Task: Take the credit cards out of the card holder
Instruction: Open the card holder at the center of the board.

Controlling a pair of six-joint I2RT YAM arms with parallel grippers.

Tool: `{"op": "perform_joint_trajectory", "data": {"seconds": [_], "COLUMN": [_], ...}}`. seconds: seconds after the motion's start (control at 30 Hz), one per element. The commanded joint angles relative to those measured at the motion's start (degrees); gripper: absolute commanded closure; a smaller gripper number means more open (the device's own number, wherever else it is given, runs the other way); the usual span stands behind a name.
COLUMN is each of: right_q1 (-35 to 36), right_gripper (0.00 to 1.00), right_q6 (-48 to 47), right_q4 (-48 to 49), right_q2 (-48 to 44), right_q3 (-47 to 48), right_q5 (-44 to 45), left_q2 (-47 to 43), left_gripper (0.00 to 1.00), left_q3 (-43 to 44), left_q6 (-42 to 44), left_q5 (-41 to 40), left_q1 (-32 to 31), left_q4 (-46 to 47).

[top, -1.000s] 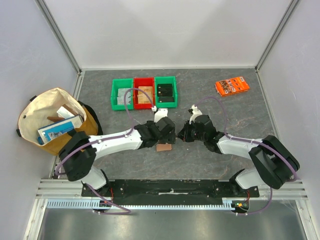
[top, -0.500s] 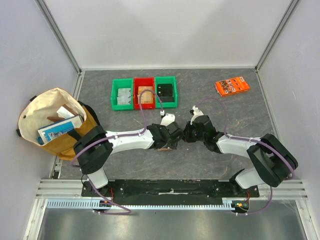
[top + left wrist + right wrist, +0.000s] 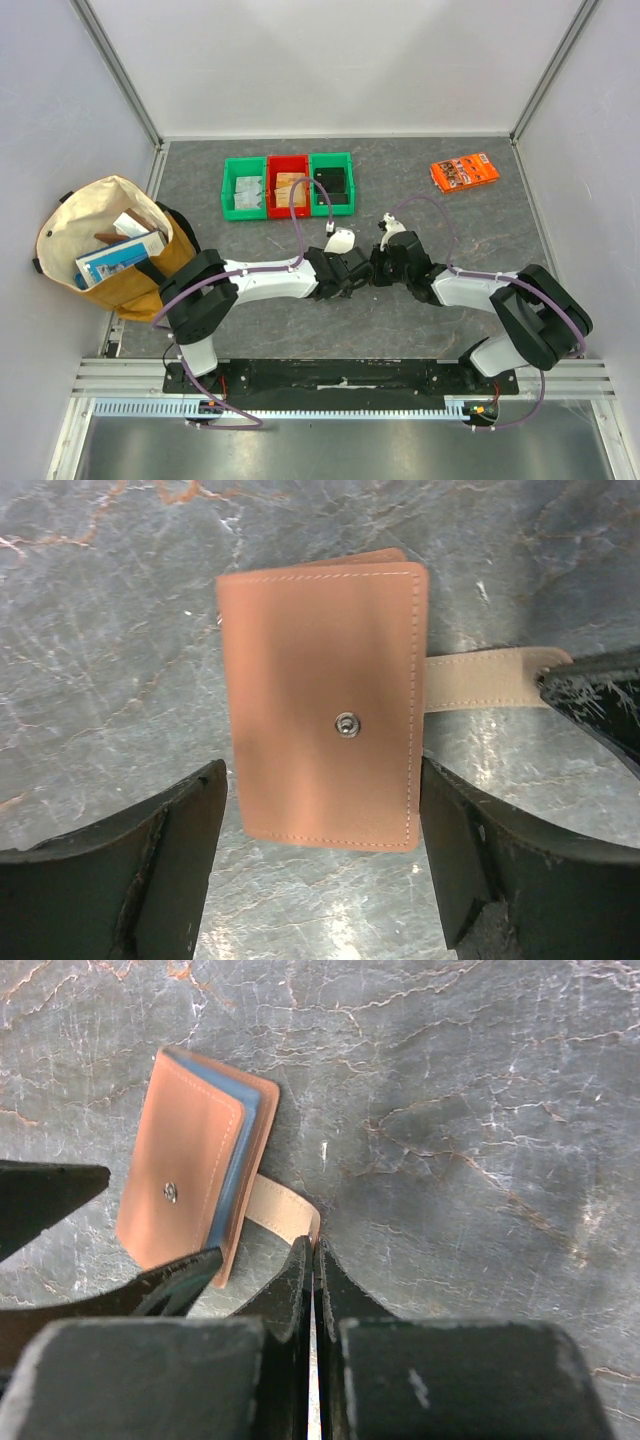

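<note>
The card holder [image 3: 320, 705] is a reddish-brown leather wallet with a metal snap, lying closed and flat on the table. Its pale tab [image 3: 480, 680] sticks out to the right. My right gripper [image 3: 313, 1245] is shut on the end of that tab [image 3: 280, 1210]. A blue inner edge [image 3: 240, 1170] shows along the holder's side. My left gripper [image 3: 322, 772] is open and low, one finger on each side of the holder's near end. No credit cards show at the holder. In the top view both grippers meet at mid-table [image 3: 362, 271] and cover it.
Three bins, green [image 3: 229, 187], red [image 3: 271, 170] and green [image 3: 349, 180], stand behind the grippers with flat grey, tan and black pieces inside. An orange printed packet [image 3: 465, 172] lies at the back right. A cloth bag [image 3: 110, 240] full of items sits at the left edge.
My left arm has swung right and down over the card holder, which now lies between its fingers and hidden from above. Its jaws have narrowed slightly. The right gripper has barely moved.
</note>
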Motion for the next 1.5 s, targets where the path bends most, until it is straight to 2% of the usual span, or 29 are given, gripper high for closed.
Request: {"op": "perform_joint_trajectory", "data": {"seconds": [0.0, 0.23, 0.43, 0.53, 0.8, 1.07, 1.23, 1.33, 1.47], "right_q1": [-0.09, -0.09, -0.18, -0.26, -1.67, -1.85, -1.85, -1.85, -1.85], "right_gripper": [1.00, 1.00, 1.00, 1.00, 1.00, 1.00, 0.86, 0.74, 0.52], "right_q6": [-1.51, -3.00, -3.88, -4.24, -5.03, -5.64, -6.26, -6.87, -7.84], "right_q4": [0.23, -1.26, -2.32, -2.67, -3.90, -5.75, -7.68, -10.22, -13.91], "right_q2": [0.41, 1.55, 2.96, 3.31, 4.19, 3.75, 1.56, -0.98, -5.20], "right_q3": [0.34, 1.57, 2.28, 2.54, 2.98, 3.51, 4.21, 5.53, 7.63], "right_q5": [-1.00, -2.23, -3.28, -3.37, -4.16, -3.55, -2.50, -1.44, -0.91], "left_q2": [-2.80, -8.96, -10.55, -11.42, -14.41, -14.33, -13.97, -15.20, -16.34], "left_gripper": [0.19, 0.35, 0.43, 0.51, 0.54, 0.76, 0.93, 0.97, 0.98], "left_q3": [0.70, -2.46, -3.69, -5.27, -14.23, -19.42, -21.01, -21.89, -21.98], "left_q6": [-1.24, -1.86, 0.07, 0.86, 2.27, 2.09, 1.39, 0.43, -0.63], "left_q5": [-7.51, -7.96, -6.99, -6.03, 1.78, 8.03, 12.16, 14.71, 14.98], "left_q1": [-0.12, 0.94, 4.80, 7.69, 15.08, 16.41, 16.50, 15.97, 14.74], "left_q4": [-1.49, -0.17, 0.71, 1.06, 6.24, 11.60, 13.88, 15.82, 16.35]}}
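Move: The left hand straddles the closed card holder, whose middle is about 2 cm ahead, level sideways and 1 cm below; its cover's free edge lies 3 cm right and 2 cm ahead. The strap is roughly 6 cm right and 3 cm ahead, under the right fingertips. The right green tray stands some 23 cm straight ahead. From the right hand, the holder is about 8 cm left and 1 cm back. Left hand arcs up and about 10 cm left, turning the cover over, fingers closing; right fingers open late. ##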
